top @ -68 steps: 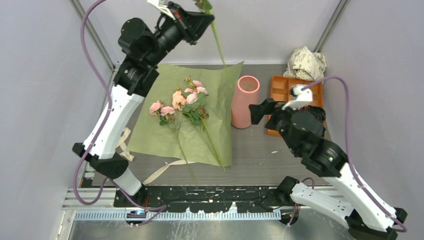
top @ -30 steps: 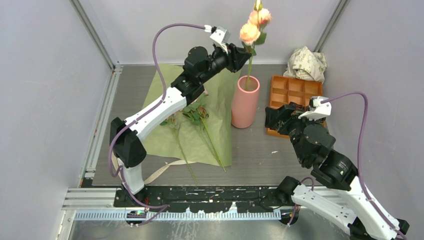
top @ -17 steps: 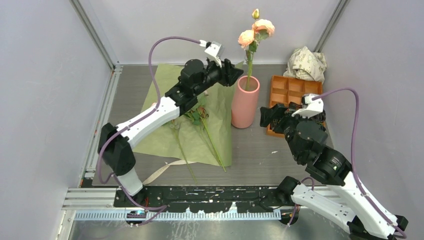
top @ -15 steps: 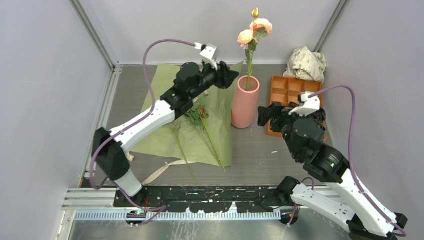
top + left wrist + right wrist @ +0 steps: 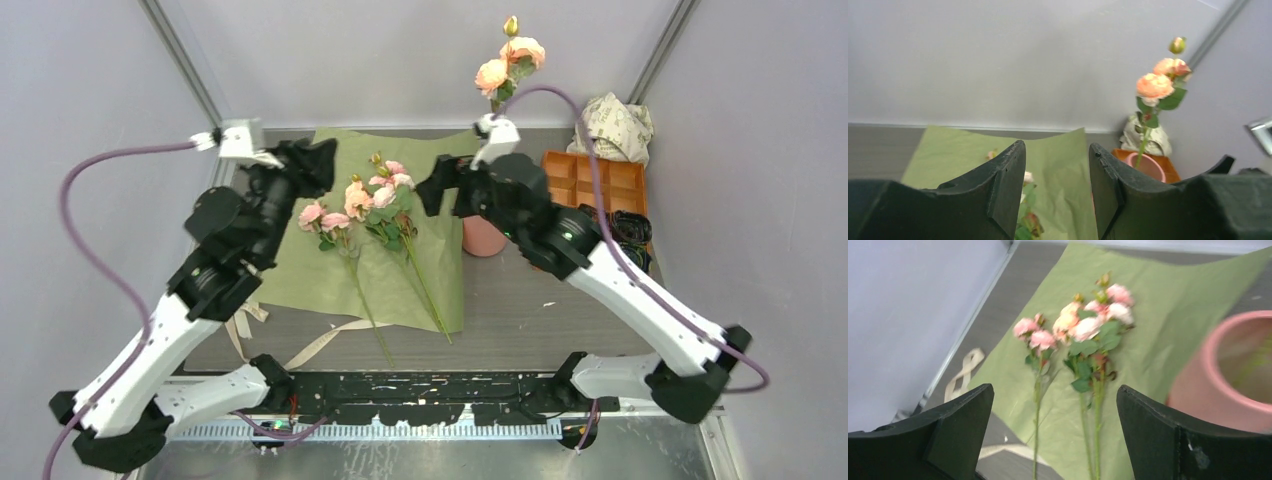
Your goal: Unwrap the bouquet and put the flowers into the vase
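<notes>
The bouquet's paper (image 5: 330, 265) lies flat, olive green side up, with several pink flowers (image 5: 375, 195) on long stems spread over it. One peach rose stem (image 5: 505, 65) stands in the salmon-pink vase (image 5: 483, 238), which my right arm mostly hides. My left gripper (image 5: 318, 158) hangs open and empty over the paper's back left part. From there I see the vase (image 5: 1148, 165) and its rose (image 5: 1154, 86) to the right. My right gripper (image 5: 432, 190) is wide open just left of the vase, above the lying flowers (image 5: 1083, 327). The vase rim (image 5: 1233, 370) is at its right.
An orange compartment tray (image 5: 590, 180) sits right of the vase, with crumpled white printed paper (image 5: 612, 125) behind it. The loose beige ribbon (image 5: 320, 342) trails off the paper's near-left corner. Grey walls and frame posts close in the back and sides.
My left gripper let go of the rose stem in the vase and drew back to the left. My right arm swung from beside the tray across the vase toward the lying flowers.
</notes>
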`<state>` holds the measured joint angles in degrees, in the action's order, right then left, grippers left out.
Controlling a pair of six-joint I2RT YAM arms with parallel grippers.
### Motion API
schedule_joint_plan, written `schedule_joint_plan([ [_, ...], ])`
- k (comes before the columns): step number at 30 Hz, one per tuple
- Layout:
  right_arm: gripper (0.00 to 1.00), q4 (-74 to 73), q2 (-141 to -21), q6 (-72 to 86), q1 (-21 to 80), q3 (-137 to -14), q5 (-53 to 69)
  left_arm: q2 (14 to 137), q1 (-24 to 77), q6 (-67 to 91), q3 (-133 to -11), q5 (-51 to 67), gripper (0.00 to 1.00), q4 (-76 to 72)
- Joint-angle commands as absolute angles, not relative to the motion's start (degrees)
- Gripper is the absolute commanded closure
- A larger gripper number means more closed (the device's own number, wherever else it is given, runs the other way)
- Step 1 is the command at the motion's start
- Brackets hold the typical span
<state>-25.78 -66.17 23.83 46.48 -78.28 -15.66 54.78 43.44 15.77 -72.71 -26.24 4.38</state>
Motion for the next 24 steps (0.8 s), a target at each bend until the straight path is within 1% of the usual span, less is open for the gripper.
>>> schedule_joint_plan([
  [1, 0.03, -23.85, -77.04, 22.71, 50.88, -86.21, -4.34, 49.07, 43.56, 13.42, -71.38, -39.78, 0.49, 14.54],
  [4, 0.03, -28.37, -86.08, 21.73, 54.88, -94.06, -3.73, 44.54, 43.59, 13.32, -71.28, -44.95, 0.49, 19.17],
  [8, 0.06, -35.9, -100.41, 24.09, 55.95, -104.19, 1.92, 39.59, 43.55, 13.74, -71.0, -51.05, 0.49, 22.49],
  [13, 0.15, -43.87, -115.67, 25.95, 55.94, -114.59, 6.22, 34.51, 43.59, 14.32, -69.33, -55.42, 0.49, 23.21],
  [18, 0.21, -44.73, -125.82, 26.54, 55.95, -119.12, 8.16, 33.89, 43.59, 14.41, -69.49, -56.47, 0.49, 25.19],
  [24, 0.23, -44.86, -132.02, 26.37, 55.92, -122.17, 8.5, 34.97, 43.58, 14.94, -69.69, -56.16, 0.48, 27.08],
])
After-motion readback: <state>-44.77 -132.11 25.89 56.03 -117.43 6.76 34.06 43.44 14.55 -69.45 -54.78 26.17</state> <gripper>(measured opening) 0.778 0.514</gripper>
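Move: The left-most pink flower on the green paper, at its upper stem, lies about 22 cm to the right hand's left, 2 cm back and roughly 34 cm below it. The other lying flowers are some 11 cm left and 2 cm ahead, as low. The vase, already holding a spray, stands about 6 cm ahead and 5 cm right, its middle 24 cm down. From the left hand that pink flower is nearly straight below, some 45 cm down, 2 cm back, 1 cm right. Left first, then steeply down, the right hand swings away from the vase, over the other flowers, to the left-most pink flower: about 22 cm across and 30 cm down. The wrist tips steeply downward, and the wide-open fingers narrow a little to straddle its stem without closing on it. The left hand, fingers half open, withdraws leftward and somewhat back, turning counter-clockwise. ##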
